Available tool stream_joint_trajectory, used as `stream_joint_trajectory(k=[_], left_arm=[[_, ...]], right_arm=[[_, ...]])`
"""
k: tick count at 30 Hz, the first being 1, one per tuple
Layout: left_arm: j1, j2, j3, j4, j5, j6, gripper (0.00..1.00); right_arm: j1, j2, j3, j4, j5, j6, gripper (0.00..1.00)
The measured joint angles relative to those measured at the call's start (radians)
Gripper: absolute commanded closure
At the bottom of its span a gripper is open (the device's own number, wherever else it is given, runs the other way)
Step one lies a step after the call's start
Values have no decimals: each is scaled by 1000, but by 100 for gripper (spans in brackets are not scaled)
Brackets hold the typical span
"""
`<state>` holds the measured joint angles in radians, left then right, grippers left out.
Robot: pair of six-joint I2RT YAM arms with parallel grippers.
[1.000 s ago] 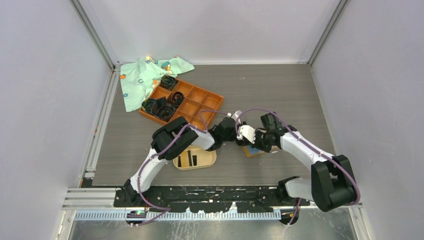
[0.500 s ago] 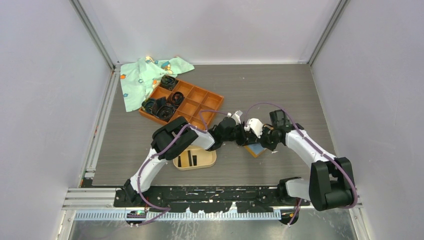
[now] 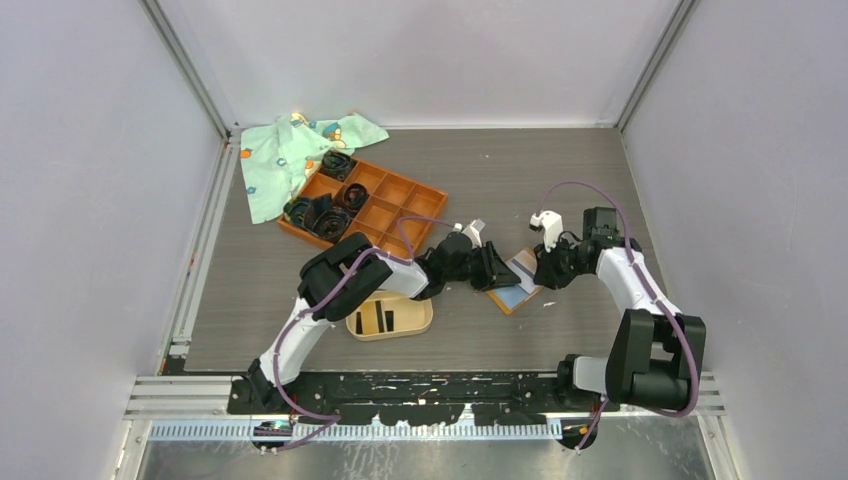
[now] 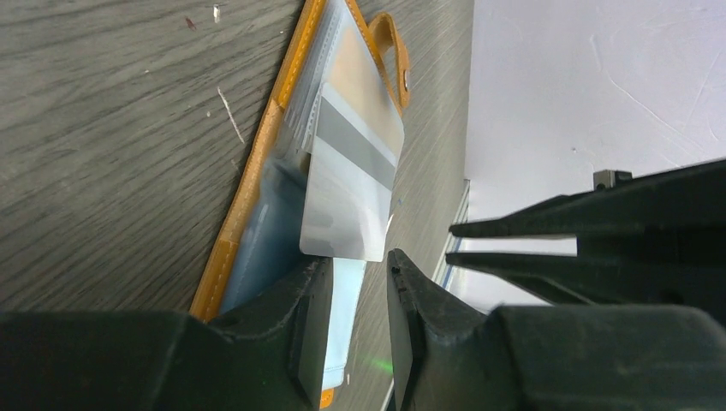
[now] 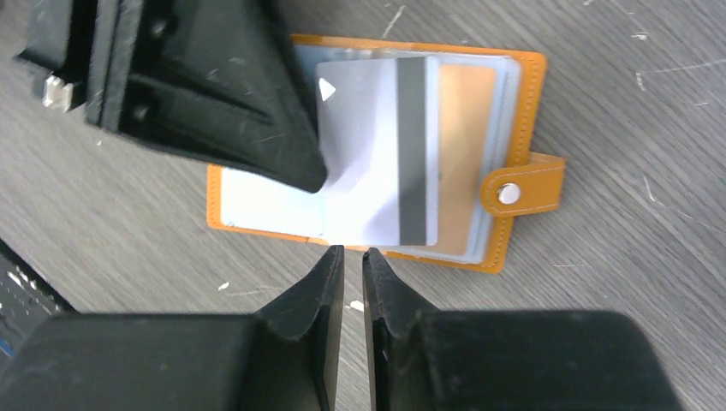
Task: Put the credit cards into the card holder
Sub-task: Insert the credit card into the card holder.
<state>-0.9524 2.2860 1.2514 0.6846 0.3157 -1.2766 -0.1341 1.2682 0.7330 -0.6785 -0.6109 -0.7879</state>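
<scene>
An orange wallet (image 3: 512, 293) lies open on the table, blue-grey inside. A pale credit card (image 5: 377, 163) with a dark stripe sticks halfway out of its sleeve. My left gripper (image 4: 358, 259) is open, low over the wallet, its tips at the credit card's (image 4: 351, 201) near edge with the wallet's edge showing between the fingers. In the right wrist view one left finger (image 5: 257, 128) overlaps the card's corner. My right gripper (image 5: 352, 252) hovers just off the wallet's long edge, jaws a narrow slit apart and empty. The beige card holder (image 3: 424, 319) sits left of the wallet with dark cards (image 3: 383, 318) in it.
An orange grid tray (image 3: 400, 205) at the back left holds black coiled bands (image 3: 322, 212). A green patterned cloth (image 3: 290, 150) lies behind it. My left gripper (image 3: 495, 270) and right gripper (image 3: 547, 274) sit close together over the wallet.
My right gripper has pulled back to the right off the wallet and its jaws have parted slightly. The left gripper stayed at the wallet and opened a little. The pale card now shows.
</scene>
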Motion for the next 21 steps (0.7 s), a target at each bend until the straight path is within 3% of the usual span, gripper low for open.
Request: stream_joint_trajectory(k=[9,21], left_arm=[[2,-11,-8,-11,-1,13,69],[3,-16,-10,-26,-1,25,73]], right_arm=[[-12,87,34,144,59,243,79],[-25,145,58,209,137,356,76]])
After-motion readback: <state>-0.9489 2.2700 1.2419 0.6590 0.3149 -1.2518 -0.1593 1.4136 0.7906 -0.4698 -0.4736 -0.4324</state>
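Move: The strap end of the card holder lies about 7 cm ahead and 3 cm right of the right hand, some 3 cm below; the credit card lies 2 cm ahead and 4 cm to its left, and a white scrap 5 cm back and 3 cm right. From the left hand, by the card's near edge, the card is 2 cm ahead and 3 cm right, the strap 7 cm ahead and 9 cm right. Right hand sweeps about 5 cm forward and half that right, towards the holder's strap, turning some 20 degrees clockwise. ##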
